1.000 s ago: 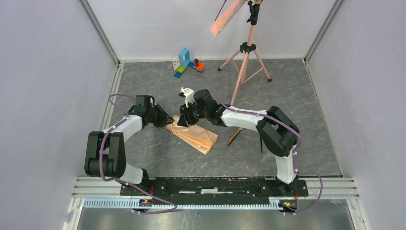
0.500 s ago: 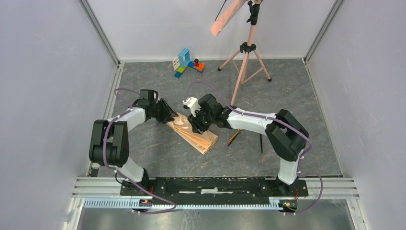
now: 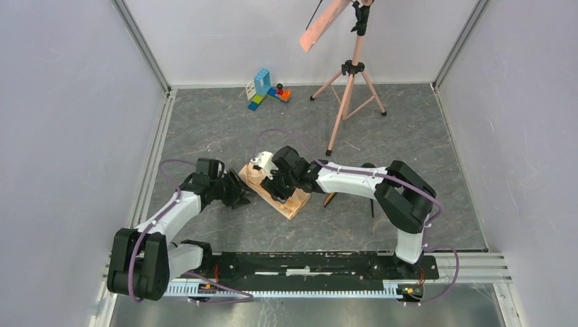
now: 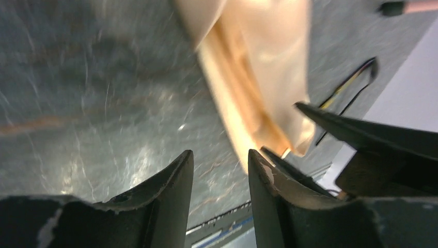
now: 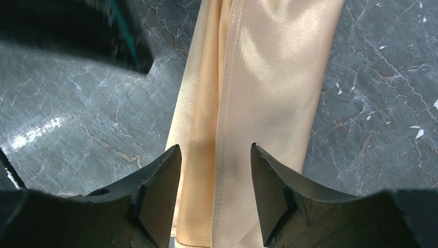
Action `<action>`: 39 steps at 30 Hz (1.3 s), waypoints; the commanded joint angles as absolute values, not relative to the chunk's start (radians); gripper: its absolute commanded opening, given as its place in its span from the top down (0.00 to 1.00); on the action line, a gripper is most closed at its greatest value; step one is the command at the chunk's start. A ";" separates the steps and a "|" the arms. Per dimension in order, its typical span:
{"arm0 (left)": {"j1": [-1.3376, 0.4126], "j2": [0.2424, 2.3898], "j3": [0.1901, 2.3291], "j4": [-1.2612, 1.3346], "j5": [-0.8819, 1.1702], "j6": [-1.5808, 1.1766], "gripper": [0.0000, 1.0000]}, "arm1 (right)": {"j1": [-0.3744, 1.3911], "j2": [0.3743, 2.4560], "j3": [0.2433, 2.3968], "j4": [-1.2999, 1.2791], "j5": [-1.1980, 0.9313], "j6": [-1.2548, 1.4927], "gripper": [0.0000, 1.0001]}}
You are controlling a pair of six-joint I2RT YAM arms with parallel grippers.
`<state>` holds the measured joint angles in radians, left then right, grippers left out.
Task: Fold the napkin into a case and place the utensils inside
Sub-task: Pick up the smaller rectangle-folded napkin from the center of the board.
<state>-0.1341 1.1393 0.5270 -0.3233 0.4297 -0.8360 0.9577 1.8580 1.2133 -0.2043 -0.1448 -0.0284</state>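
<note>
The napkin [image 3: 290,199] lies on the grey floor folded into a narrow peach-tan case [image 5: 268,77], also seen blurred in the left wrist view as a cloth strip [image 4: 258,77]. My right gripper [image 3: 275,185] hovers over its middle, open, with the cloth showing between the jaws [image 5: 216,155]. My left gripper [image 3: 245,196] is just left of the case, open and empty [image 4: 219,160]. The utensils lie right of the case: a purple-gold one [image 3: 332,197] and a thin black one [image 3: 371,206], both partly hidden by the right arm.
A pink tripod [image 3: 347,88] with a salmon strip [image 3: 324,24] on top stands at the back. Coloured toy blocks [image 3: 267,88] sit near the back wall. Grey walls enclose the floor on three sides.
Both grippers have opened and let go of the cloth. The left gripper drew back toward the near side, and the right gripper slid down along the case toward its middle.
</note>
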 commanded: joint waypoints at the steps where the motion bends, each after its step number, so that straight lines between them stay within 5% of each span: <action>1: -0.205 1.120 0.452 -0.237 0.461 -1.021 0.49 | 0.973 1.871 1.260 -0.213 -0.067 -0.054 0.42; 26: -0.306 1.292 0.348 -0.004 0.384 -1.193 0.58 | 1.023 1.906 1.227 -0.165 -0.011 -0.055 0.38; 39: -0.317 1.327 0.336 0.039 0.374 -1.199 0.78 | 1.037 1.929 1.222 -0.147 0.061 -0.046 0.45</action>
<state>-0.3065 1.3010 0.3515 0.0029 0.3969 -1.1709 1.0309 1.9163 1.2198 -0.1879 0.0097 -0.0502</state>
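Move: Both open hands work at the folded napkin. Its middle lies about 8 cm right of the left hand, 1 cm ahead and 5 cm below, its near-left edge nearer; from the right hand it is almost underneath, 1 cm ahead, 1 cm left and 3 cm down. The coloured knife lies some 19 cm right and 3 cm ahead of the right hand, the tripod's near foot 15 cm right and 13 cm ahead. Left hand sinks about 5 cm, rightward and back, half-closing at the napkin's edge; right lowers 2 cm, open. ##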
